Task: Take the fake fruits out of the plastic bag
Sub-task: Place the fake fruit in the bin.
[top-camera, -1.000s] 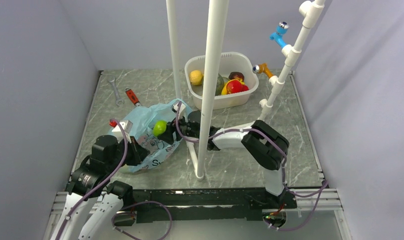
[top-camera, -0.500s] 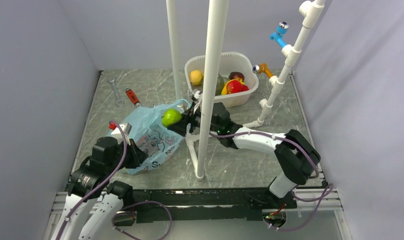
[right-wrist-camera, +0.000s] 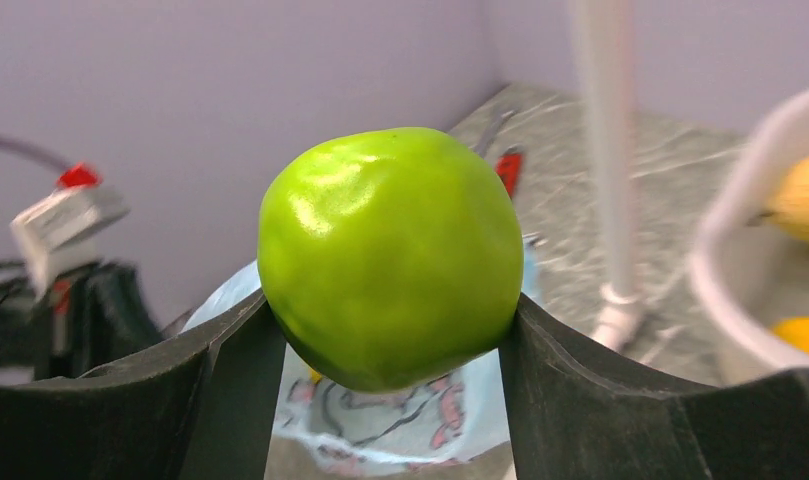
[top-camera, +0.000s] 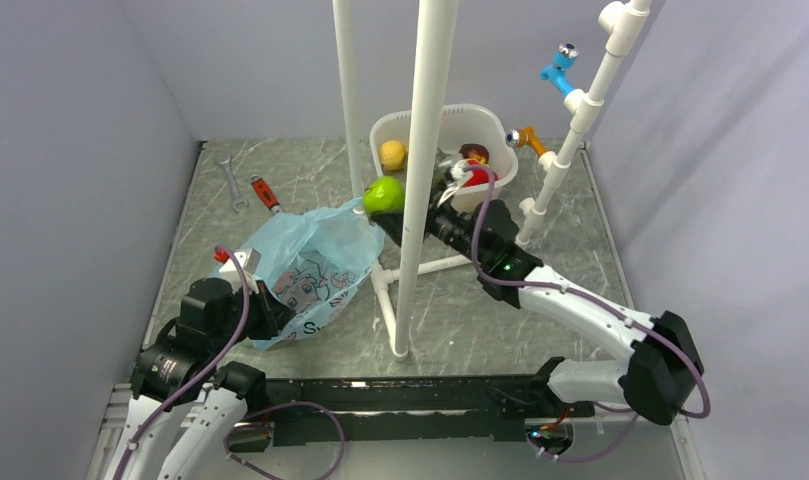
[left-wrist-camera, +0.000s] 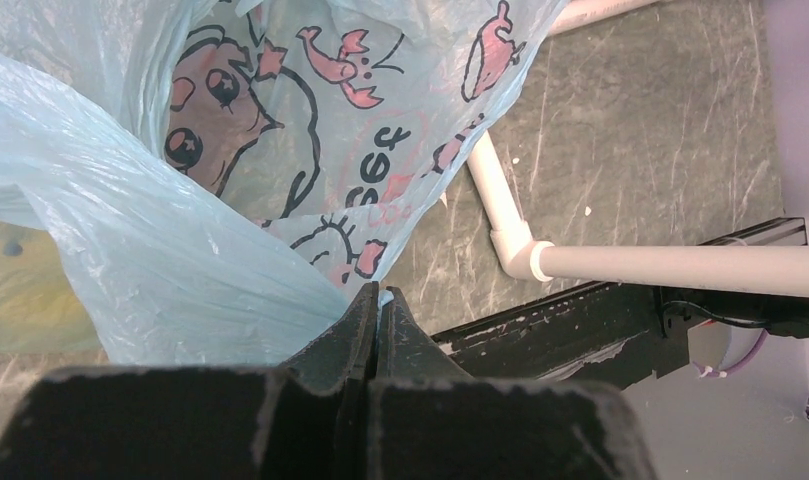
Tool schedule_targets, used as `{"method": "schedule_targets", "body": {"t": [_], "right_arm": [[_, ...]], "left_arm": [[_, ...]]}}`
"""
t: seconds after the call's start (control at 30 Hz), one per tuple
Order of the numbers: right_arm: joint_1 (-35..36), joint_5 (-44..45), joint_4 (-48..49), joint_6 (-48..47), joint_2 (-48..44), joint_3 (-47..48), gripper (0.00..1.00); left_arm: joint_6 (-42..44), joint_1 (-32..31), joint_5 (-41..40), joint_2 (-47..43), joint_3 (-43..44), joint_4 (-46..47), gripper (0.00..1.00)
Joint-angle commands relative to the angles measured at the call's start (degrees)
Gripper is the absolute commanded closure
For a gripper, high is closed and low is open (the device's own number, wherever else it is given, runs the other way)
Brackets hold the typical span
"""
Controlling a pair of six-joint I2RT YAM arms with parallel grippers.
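Note:
The light blue plastic bag [top-camera: 305, 270] lies on the table left of centre. Its printed side shows in the left wrist view [left-wrist-camera: 180, 200]. My left gripper [top-camera: 265, 310] [left-wrist-camera: 378, 295] is shut on the bag's near edge, with a sliver of film between the tips. A yellowish shape [left-wrist-camera: 20, 290] shows through the film. My right gripper [top-camera: 392, 205] [right-wrist-camera: 390, 302] is shut on a glossy green fake fruit [top-camera: 384, 194] [right-wrist-camera: 390, 255], held in the air between the bag's mouth and the white tub [top-camera: 485, 110]. Yellow [top-camera: 392, 154] and red [top-camera: 472, 172] fake fruits lie in the tub.
Two upright white pipes [top-camera: 420, 180] [top-camera: 348, 100] stand mid-table, right beside my right gripper, and their base pipe [left-wrist-camera: 500, 210] runs along the table. A jointed pipe frame [top-camera: 580, 110] rises at the right. A red-handled wrench [top-camera: 265, 192] and a grey wrench [top-camera: 230, 180] lie far left.
My right arm has carried the green fruit up out of the bag's mouth and away towards the tub. The left gripper has kept its hold on the bag.

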Motion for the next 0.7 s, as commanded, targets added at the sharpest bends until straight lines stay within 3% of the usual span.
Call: {"method": "schedule_targets", "body": {"t": [0.0,0.23,0.37,0.47,0.67], "right_arm": [[-2.7,19.4,-8.1,-3.2,-1.5,0.6,0.98],[-6.1,43.0,-25.7,-12.3,16.1,19.3,0.98],[-9.0,45.8,-31.6,-13.4,26.1,29.6,0.97],[-10.4,45.9,-34.7,-14.5,32.6,36.4,0.89],[-12.2,52.5,-39.8,-19.0,45.4,51.3,0.82]], "left_arm": [[0.2,0.3,1.4,0.7,0.6,2.8,1.00],[1.1,0.3,0.4,1.0,1.1,2.6,1.00],[0.8,0.3,0.0,0.2,0.9,2.9,1.00],[0.8,0.3,0.0,0.6,0.9,2.9,1.00],[0.9,0.3,0.2,1.3,1.0,2.7,1.00]]}}
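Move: The right hand already holds the green fruit; the bin's middle lies about 22 cm ahead, 12 cm to its right and 24 cm below. The rear pole's foot stands some 14 cm ahead and 9 cm left, the plastic bag level with the hand and 20 cm left, both on the table below. From the left hand the bin is roughly 35 cm ahead, 37 cm right and 11 cm lower. Right hand carries the green fruit about 25 cm forward, also right and down, turning clockwise over the bin. ##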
